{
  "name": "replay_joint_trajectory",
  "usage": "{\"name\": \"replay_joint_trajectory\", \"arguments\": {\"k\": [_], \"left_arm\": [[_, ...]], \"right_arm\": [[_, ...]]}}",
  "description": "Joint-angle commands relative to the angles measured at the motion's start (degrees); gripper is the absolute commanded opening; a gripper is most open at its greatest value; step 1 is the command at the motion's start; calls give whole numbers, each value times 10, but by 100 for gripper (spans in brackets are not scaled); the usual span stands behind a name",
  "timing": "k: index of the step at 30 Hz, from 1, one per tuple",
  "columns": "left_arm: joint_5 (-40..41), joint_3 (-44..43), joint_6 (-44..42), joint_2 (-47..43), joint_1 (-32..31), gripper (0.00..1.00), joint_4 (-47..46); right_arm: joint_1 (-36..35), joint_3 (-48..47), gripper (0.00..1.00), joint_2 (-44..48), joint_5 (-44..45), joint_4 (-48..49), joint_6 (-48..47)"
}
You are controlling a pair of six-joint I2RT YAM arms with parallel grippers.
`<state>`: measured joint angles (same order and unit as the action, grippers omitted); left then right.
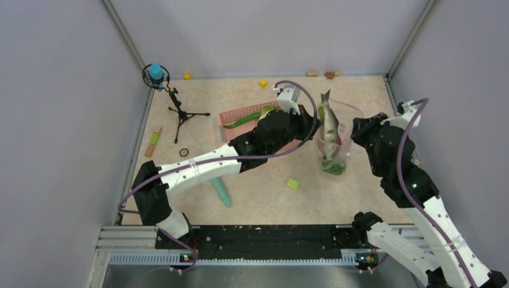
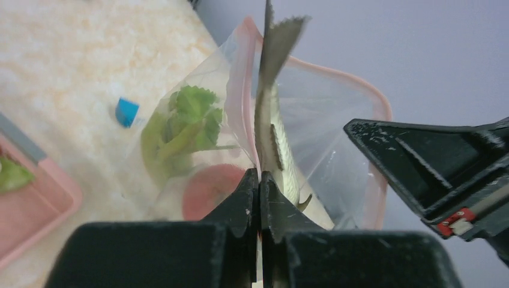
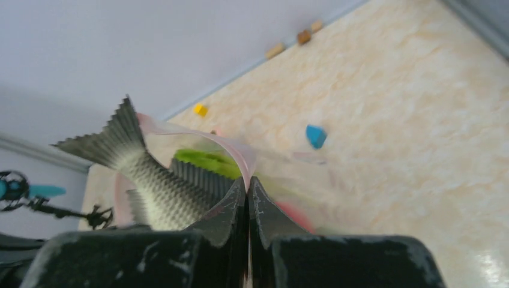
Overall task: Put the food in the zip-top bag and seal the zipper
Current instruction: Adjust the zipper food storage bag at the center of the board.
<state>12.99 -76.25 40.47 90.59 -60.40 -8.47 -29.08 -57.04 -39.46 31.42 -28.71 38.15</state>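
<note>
The clear zip-top bag [image 1: 339, 150] hangs upright between my two grippers, mouth up. My left gripper [image 1: 316, 125] is shut on the pinkish zipper [image 2: 239, 114] at the left side of the mouth. At the right side, my right gripper [image 1: 355, 129] is shut on the same strip [image 3: 235, 151]. A grey toy fish [image 1: 329, 127] stands in the bag with its tail sticking out above the mouth. Green leafy food [image 2: 187, 123] and a red tomato [image 2: 210, 189] lie low inside the bag. The bag's mouth gapes.
A pink basket [image 1: 231, 115] holding a green piece [image 1: 246, 119] sits behind my left arm. On the table lie a teal stick [image 1: 221, 192] and a yellow-green block [image 1: 293, 183]. A small tripod [image 1: 179, 113] stands at the left. Small blocks [image 1: 263, 83] line the back wall.
</note>
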Motion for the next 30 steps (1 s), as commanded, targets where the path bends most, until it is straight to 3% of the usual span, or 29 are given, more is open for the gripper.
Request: {"name": "replay_joint_trajectory", "arguments": {"k": [1,5,9,11,13,15,16,18,21,25,30], "left_arm": [[9,-108,-112,24,3,0,51],[59,-123,-164,21,10,0,68],[-7,-174,-168,62,31,0,125],[-35,-220,-172,87,39,0,172],[-31,-205,-169,71,49,0,155],[-27,-183,-163,55,57,0,127],[-37,-190,-166,58,59,0,124],[-90,-224,-167,78,58,0,140],[-202,-224,-186,89,58,0,156],[-66,-153,-189,41,73,0,143],[-168,-164,-161,55,102,0,174]], "right_arm": [[3,-50,0,2,127,24,-100],[2,-27,0,15,191,57,-128],[3,-29,0,-24,109,46,-151],[3,-55,0,-34,120,10,-126],[3,-44,0,-13,143,25,-100],[2,-5,0,7,93,81,-111],[2,8,0,6,17,102,-126],[2,0,0,-18,-35,91,-126],[3,-38,0,-52,56,37,-120],[3,-45,0,-28,160,7,-125],[3,-24,0,6,157,29,-119]]}}
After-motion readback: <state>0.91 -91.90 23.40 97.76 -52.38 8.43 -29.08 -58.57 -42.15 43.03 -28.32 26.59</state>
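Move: Both hands already pinch opposite sides of the zip-top bag's rim. The bag's middle hangs some 12 cm below the left hand, 7 cm to its right and 2 cm ahead. From that hand, the fish's middle is about 5 cm right, 1 cm ahead and 6 cm down; the blue block is 28 cm ahead, 10 cm right, 30 cm down. From the right hand, the bag's middle is about 2 cm ahead, 5 cm left, 12 cm down. Still pinching the rim, both hands jog the bag and pull its mouth apart. The left hops up some 4 cm, then sinks back while working forward to about 5 cm, its left side rolling up. The right pulls right by 4 cm with a small rise and dip, eases back left, then goes right again, its left side rolling down and the hand turning slightly clockwise. ##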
